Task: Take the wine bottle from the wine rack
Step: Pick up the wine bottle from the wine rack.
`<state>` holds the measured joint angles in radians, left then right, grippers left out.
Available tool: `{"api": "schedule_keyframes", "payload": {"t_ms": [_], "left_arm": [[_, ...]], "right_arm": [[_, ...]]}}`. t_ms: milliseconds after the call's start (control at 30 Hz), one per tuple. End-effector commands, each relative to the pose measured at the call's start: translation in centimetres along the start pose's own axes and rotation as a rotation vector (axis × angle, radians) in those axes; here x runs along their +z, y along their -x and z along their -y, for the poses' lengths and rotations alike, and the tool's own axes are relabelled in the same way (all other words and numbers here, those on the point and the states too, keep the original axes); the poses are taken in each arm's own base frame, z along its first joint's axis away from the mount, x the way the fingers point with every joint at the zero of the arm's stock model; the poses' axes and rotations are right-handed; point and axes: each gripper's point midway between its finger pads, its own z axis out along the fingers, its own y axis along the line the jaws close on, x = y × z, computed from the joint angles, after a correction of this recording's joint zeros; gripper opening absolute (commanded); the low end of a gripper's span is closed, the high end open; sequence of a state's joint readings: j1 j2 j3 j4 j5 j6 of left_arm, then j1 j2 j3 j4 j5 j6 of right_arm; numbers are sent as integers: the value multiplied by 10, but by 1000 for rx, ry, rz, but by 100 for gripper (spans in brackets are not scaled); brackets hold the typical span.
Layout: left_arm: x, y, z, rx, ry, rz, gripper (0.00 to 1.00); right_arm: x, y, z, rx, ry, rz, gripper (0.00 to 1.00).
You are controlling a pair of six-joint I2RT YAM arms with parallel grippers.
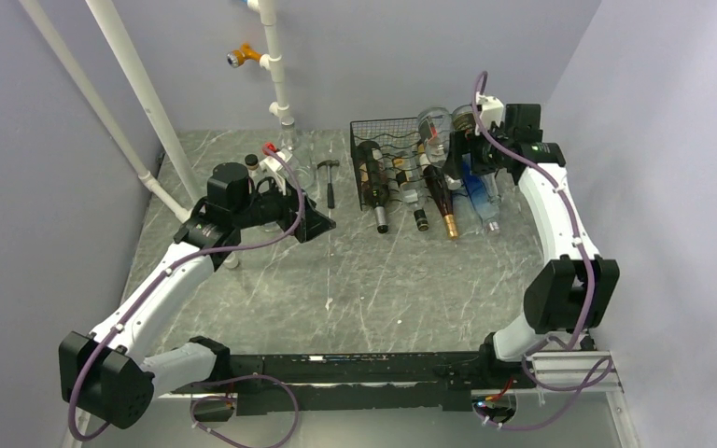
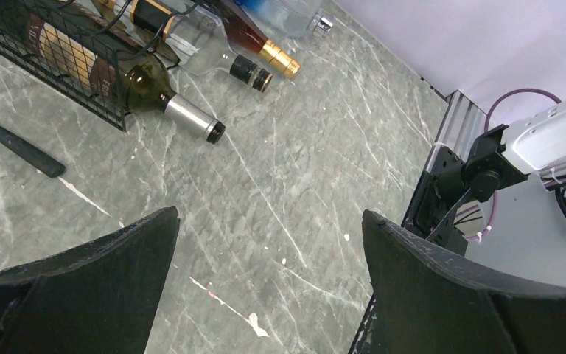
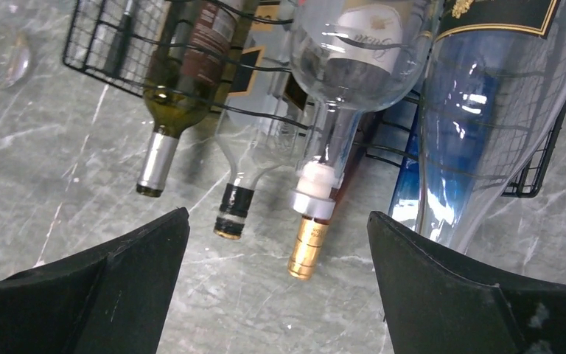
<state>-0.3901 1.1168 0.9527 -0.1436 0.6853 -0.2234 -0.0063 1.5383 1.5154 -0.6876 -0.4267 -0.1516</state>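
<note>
The black wire wine rack stands at the back of the table with several bottles lying in it, necks toward me. In the right wrist view I see a green bottle with a silver cap, a clear bottle with a black cap, a clear bottle on the upper tier, a gold-capped neck and a big blue bottle. My right gripper is open and empty, above the necks at the rack's right end. My left gripper is open and empty over bare table left of the rack.
A hammer lies left of the rack, its handle in the left wrist view. Glass jars and white pipes stand at the back left. Grey walls close in both sides. An aluminium frame edges the table.
</note>
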Motion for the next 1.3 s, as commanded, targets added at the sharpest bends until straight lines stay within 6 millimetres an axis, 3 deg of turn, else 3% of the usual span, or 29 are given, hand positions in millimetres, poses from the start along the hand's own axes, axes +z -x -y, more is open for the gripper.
{"api": "schedule_keyframes", "payload": {"t_ms": [0, 400, 1267], "left_arm": [[-3, 13, 3, 51, 2, 31, 99], [-6, 15, 4, 69, 8, 33, 100], [-6, 14, 2, 71, 17, 26, 100]], "right_arm": [[12, 18, 11, 9, -80, 26, 93], [57, 10, 24, 40, -131, -29, 85], [111, -13, 42, 73, -159, -121, 58]]}}
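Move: Some 13 cm ahead of the right hand, 3 cm left and 9 cm below lies the middle of the clear wine bottle on the rack's upper tier, its neck pointing back towards the arms. The black-label bottle lies about 9 cm to the right of it. Lower down, around 18 cm below the hand, are the gold-necked dark bottle, 5 cm ahead and 2 cm left, and the black-capped bottle, 5 cm ahead and 10 cm left. From the left hand the clear bottle is roughly 26 cm ahead, 28 cm right and 11 cm below. Sinking about 10 cm while reaching some 7 cm forward, the right hand comes down over the clear bottle's neck just behind the shoulder, one finger on each side. It tips downward by about 10 degrees and turns slightly clockwise, the fingers closing from nearly wide open to a little over half; a grip on the neck can't be made out. ##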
